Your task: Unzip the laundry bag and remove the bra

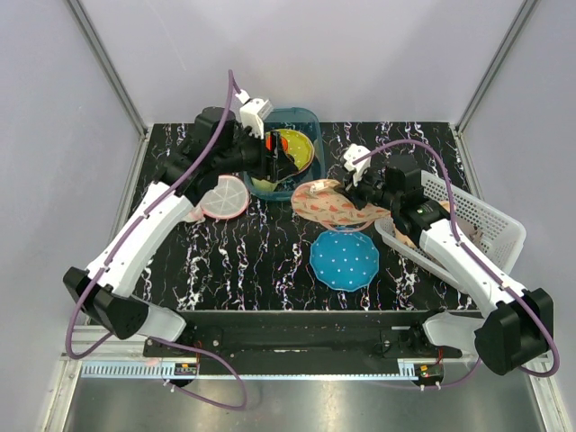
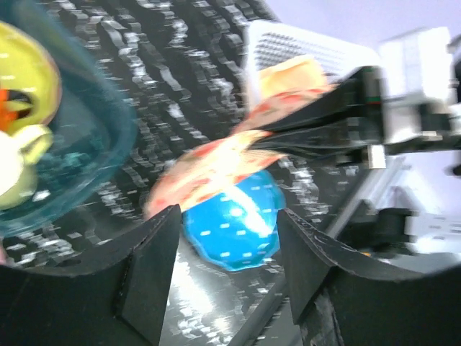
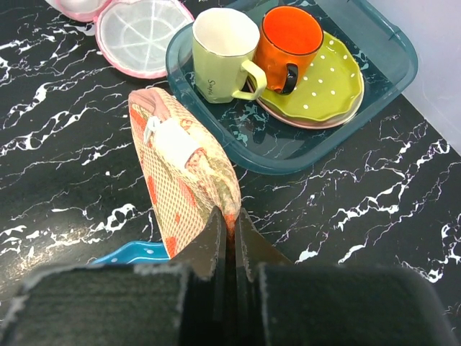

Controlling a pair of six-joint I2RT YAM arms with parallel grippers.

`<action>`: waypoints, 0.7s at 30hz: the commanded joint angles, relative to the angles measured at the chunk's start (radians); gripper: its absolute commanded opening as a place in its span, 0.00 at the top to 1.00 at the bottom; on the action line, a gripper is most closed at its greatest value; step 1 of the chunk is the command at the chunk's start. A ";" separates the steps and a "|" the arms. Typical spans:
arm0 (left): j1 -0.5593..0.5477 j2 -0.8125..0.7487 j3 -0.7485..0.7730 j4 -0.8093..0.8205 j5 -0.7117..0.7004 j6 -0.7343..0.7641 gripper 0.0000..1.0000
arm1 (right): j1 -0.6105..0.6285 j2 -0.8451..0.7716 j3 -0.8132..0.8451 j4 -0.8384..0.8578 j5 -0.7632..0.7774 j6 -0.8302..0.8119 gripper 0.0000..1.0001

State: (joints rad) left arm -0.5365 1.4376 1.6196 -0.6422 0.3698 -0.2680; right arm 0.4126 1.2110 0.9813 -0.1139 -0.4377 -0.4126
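The laundry bag (image 1: 326, 205) is a peach printed pouch held up over the middle of the table, between the teal tray and the blue plate. My right gripper (image 1: 359, 199) is shut on the bag's back edge, near its middle. In the right wrist view the closed jaws (image 3: 232, 220) pinch its near edge, and the bag (image 3: 180, 162) hangs edge-up away from them. My left gripper (image 1: 277, 166) is open and empty, held above the tray's near edge, left of the bag. In the left wrist view its jaws (image 2: 229, 220) frame the blurred bag (image 2: 216, 162). The bra is hidden.
A teal tray (image 1: 313, 117) at the back holds a green cup (image 3: 223, 54), an orange cup (image 3: 292, 40) and a green dotted plate (image 3: 335, 86). A white mesh round pink-rimmed piece (image 1: 224, 198) lies left. A blue plate (image 1: 344, 260) lies near. A white basket (image 1: 486, 225) stands right.
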 commanded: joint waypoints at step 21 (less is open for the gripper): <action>-0.023 0.104 -0.236 0.381 0.245 -0.358 0.38 | -0.003 -0.004 0.037 0.091 -0.065 0.063 1.00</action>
State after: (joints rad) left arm -0.5835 1.5005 1.3460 -0.3630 0.6079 -0.5880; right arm 0.4126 1.2144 0.9817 -0.0921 -0.4660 -0.3740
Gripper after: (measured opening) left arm 0.625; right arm 0.036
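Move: The laundry bag hangs from the shut right fingers, its middle just below and some 2 cm left of them, about 1 cm back. From the open left hand, the bag's middle lies about 9 cm to the right, 4 cm back and 12 cm down. The blue plate is some 13 cm right, 8 cm back and 29 cm below that hand; the teal tray is about 20 cm ahead, 3 cm left and 27 cm down. The laundry bag stays pinched in the right gripper, which keeps practically still, while the left hand comes down at its free left end from above. After a brief small rise, the left hand sinks about 7 cm and goes some 5 cm right and a little back, its wrist tipping the fingers down roughly 20 degrees. Its fingers stay open and end close by the bag's white-tagged part. ##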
